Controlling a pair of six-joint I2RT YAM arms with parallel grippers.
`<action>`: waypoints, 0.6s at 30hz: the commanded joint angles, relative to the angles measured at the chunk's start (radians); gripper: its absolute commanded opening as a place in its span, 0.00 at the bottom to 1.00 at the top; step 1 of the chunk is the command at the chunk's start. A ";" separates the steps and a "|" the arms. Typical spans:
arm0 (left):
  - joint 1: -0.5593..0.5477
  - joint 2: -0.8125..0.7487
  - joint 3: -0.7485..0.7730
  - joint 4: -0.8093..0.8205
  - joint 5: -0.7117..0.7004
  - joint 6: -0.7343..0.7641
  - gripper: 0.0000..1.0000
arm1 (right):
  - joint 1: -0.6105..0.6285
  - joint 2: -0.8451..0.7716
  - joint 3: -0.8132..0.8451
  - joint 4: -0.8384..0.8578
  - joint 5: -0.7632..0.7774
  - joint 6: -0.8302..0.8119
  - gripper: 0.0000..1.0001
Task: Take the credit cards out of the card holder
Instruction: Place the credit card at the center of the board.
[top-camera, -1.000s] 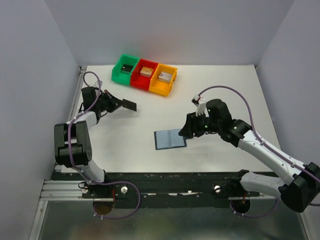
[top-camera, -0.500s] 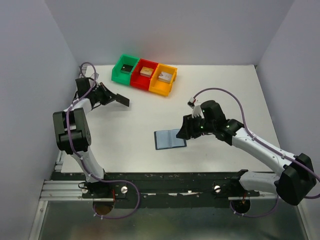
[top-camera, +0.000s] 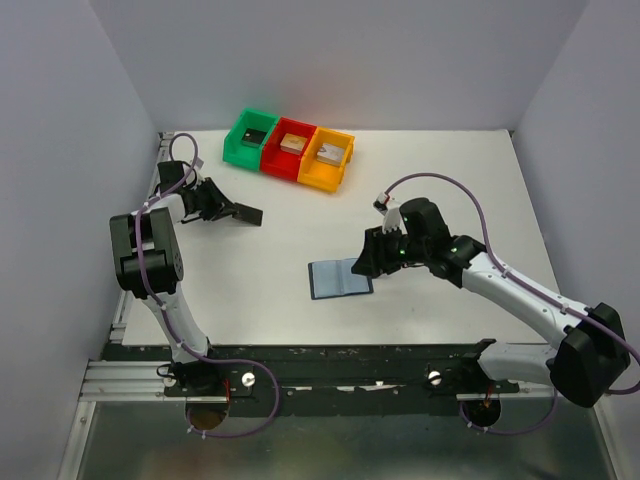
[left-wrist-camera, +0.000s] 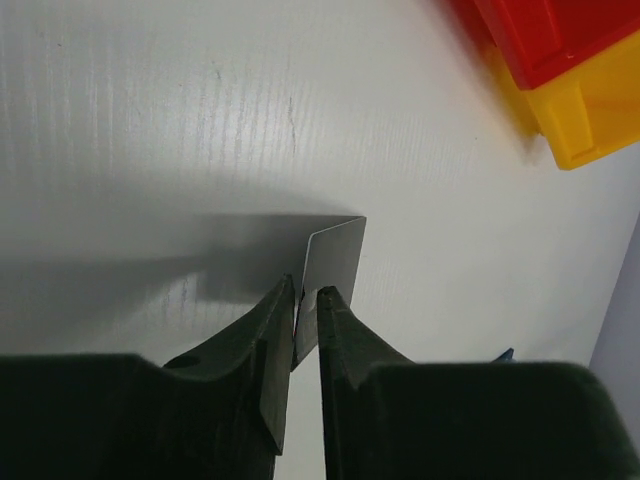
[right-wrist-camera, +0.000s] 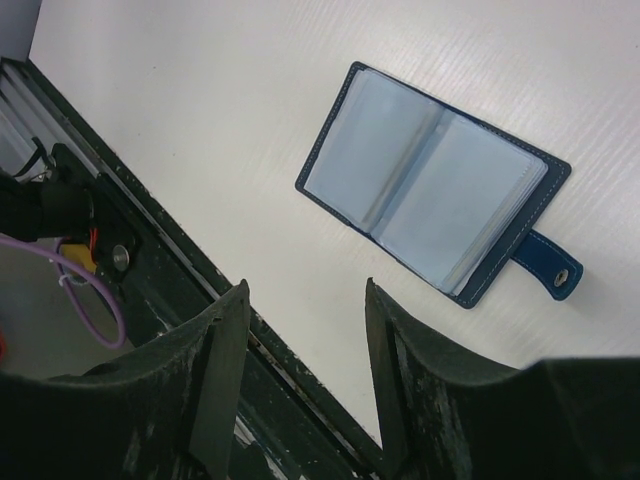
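The navy card holder (top-camera: 338, 278) lies open on the white table, its pale blue sleeve pages (right-wrist-camera: 430, 200) facing up and its strap out to one side. My right gripper (top-camera: 368, 262) hovers at the holder's right edge, open and empty (right-wrist-camera: 305, 290). At the far left, my left gripper (top-camera: 233, 210) points right with one credit card (top-camera: 250, 214) at its tips. In the left wrist view the silver-grey card (left-wrist-camera: 335, 255) stands on edge between the fingertips (left-wrist-camera: 306, 295), its far edge down by the table. The jaws stand slightly apart around it. No other credit cards show.
Green (top-camera: 250, 137), red (top-camera: 290, 150) and orange (top-camera: 326, 160) bins stand in a row at the back, each with a small block inside. The red bin (left-wrist-camera: 540, 30) and orange bin (left-wrist-camera: 590, 110) lie beyond the left gripper. Grey walls close in left, back and right.
The left gripper carried the card slightly left, then lowered it to the table, and its jaws have parted a little. The right gripper crept slightly left over the holder's edge.
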 joint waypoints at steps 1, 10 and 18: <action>0.006 -0.018 0.026 -0.043 -0.053 0.027 0.32 | 0.005 0.007 0.031 -0.017 0.018 -0.023 0.57; 0.012 -0.102 0.046 -0.115 -0.203 0.041 0.55 | 0.005 -0.017 0.020 -0.049 0.075 -0.030 0.58; -0.093 -0.381 -0.127 -0.057 -0.506 -0.021 0.65 | 0.005 -0.037 -0.003 -0.051 0.257 0.037 0.59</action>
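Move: Between the barely parted left fingers the black card still leans, its middle about 4 cm to that hand's right, 2 cm ahead and 2 cm below. The green box is roughly 23 cm ahead and 5 cm right, the red box 20 cm ahead and 16 cm right, the open card holder 19 cm back and 30 cm right. From the right hand the card lies some 22 cm ahead, 32 cm left and 10 cm lower. Spreading its already loosened fingers much wider, the left hand lets the card go on the white table, easing left and sinking a touch before it lifts about 5 cm and keeps going left, some 3 cm in all, rolling left side up and turning counter-clockwise, away from the card. The empty right hand ends up about 2 cm right and slightly forward. ##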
